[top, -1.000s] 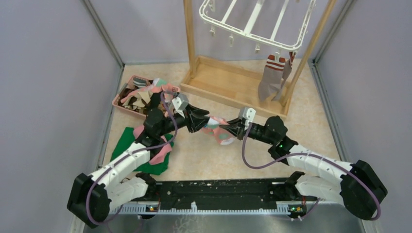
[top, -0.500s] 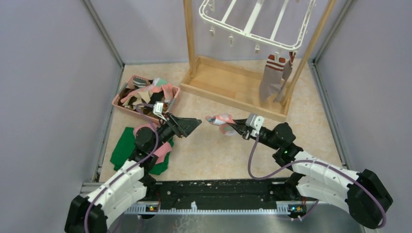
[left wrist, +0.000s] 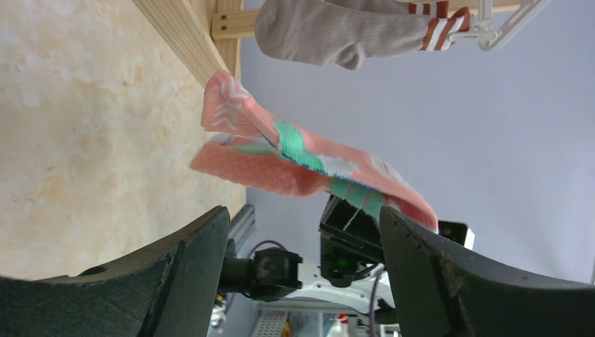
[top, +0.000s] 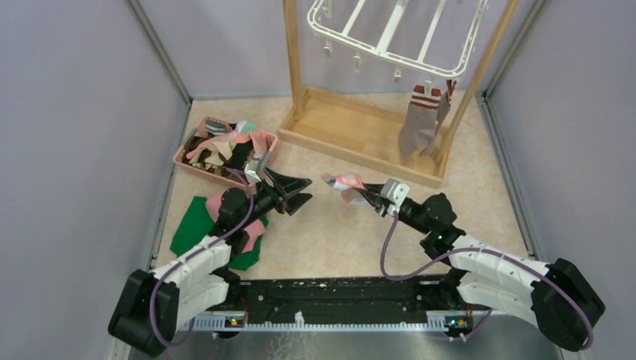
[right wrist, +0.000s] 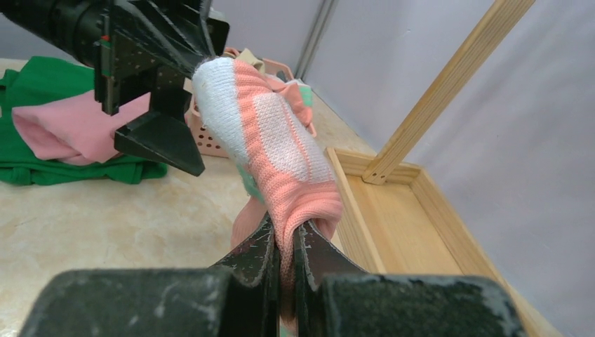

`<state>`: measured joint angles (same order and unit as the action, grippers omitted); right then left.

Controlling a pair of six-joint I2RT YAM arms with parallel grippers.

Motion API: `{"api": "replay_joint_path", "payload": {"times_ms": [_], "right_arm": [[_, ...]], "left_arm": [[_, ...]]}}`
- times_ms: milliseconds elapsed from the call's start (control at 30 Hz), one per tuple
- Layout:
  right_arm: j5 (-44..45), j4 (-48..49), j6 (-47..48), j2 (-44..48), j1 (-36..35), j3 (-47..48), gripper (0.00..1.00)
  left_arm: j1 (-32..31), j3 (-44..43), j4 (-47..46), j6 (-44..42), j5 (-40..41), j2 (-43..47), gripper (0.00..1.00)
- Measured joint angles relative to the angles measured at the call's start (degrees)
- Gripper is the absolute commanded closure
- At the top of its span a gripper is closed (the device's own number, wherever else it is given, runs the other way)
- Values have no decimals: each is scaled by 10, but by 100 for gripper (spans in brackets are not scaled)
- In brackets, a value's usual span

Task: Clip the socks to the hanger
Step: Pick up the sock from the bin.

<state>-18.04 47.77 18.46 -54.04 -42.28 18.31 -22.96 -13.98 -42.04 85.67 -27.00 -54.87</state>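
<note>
A salmon pink sock with teal and white shapes hangs in the air, and my right gripper is shut on one end of it. The right wrist view shows the fabric pinched tight where that gripper closes. My left gripper stands open just left of the sock, apart from it, with nothing between its fingers. From the left wrist the sock floats above that open gripper. The white hanger hangs at the back. A grey-brown sock with a striped cuff is clipped to its near right rim.
A pink basket of mixed socks sits at the left rear. A green cloth and a pink cloth lie under my left arm. The wooden frame stand holds the hanger, its base on the table behind the grippers.
My left gripper opened wider and drew back from the pink sock to the left. My right gripper kept the sock and pulled it slightly right and up.
</note>
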Motion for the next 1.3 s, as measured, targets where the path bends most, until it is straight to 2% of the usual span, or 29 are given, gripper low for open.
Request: {"api": "replay_joint_path", "payload": {"times_ms": [200,467,600,700,800,833,867,967,1033,1133,1300], "right_arm": [[-23,32,2,-9,0,-8,100],[-59,61,7,-16,0,-11,100],[-72,64,10,-16,0,-11,100],[-80,65,11,-16,0,-11,100],[-84,67,11,-16,0,-13,100],[-85,65,11,-15,0,-16,97],[-86,65,11,-14,0,-18,87],[-87,52,10,-3,0,-27,51],[-85,43,-2,8,0,-35,39],[-71,14,-24,41,-1,-44,30],[-64,-57,-52,99,-1,-41,27]], "left_arm": [[-10,-73,35,48,-27,-81,17],[-34,-104,38,74,-28,-141,37],[-41,-113,29,85,-34,-165,64],[-42,-113,7,96,-36,-179,100],[-42,-103,-48,99,-25,-187,100],[-40,-94,-72,96,-18,-187,100],[-38,-86,-91,89,-14,-187,100],[-18,-64,-148,39,-7,-186,100],[-1,-49,-176,-41,-4,-174,100],[9,-35,-182,-206,-2,-122,100],[-29,-38,-166,-502,-20,-27,100]]}}
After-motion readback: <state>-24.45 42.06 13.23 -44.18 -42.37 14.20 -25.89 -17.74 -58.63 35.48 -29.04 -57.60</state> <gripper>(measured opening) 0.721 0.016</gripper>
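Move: The pink sock, already held by the right hand, has its middle about 10 cm right of the left hand and 2 cm ahead, near its height; its near end is closer. The sock bin stands some 25 cm left and 17 cm ahead, 17 cm below; the wooden tray is 20 cm right and 27 cm ahead, 20 cm below. From the right hand the sock's middle lies 5 cm left, 1 cm ahead and slightly above. Left hand goes about 5 cm right, pinches the sock, returns left, rising 5 cm as the right releases. ##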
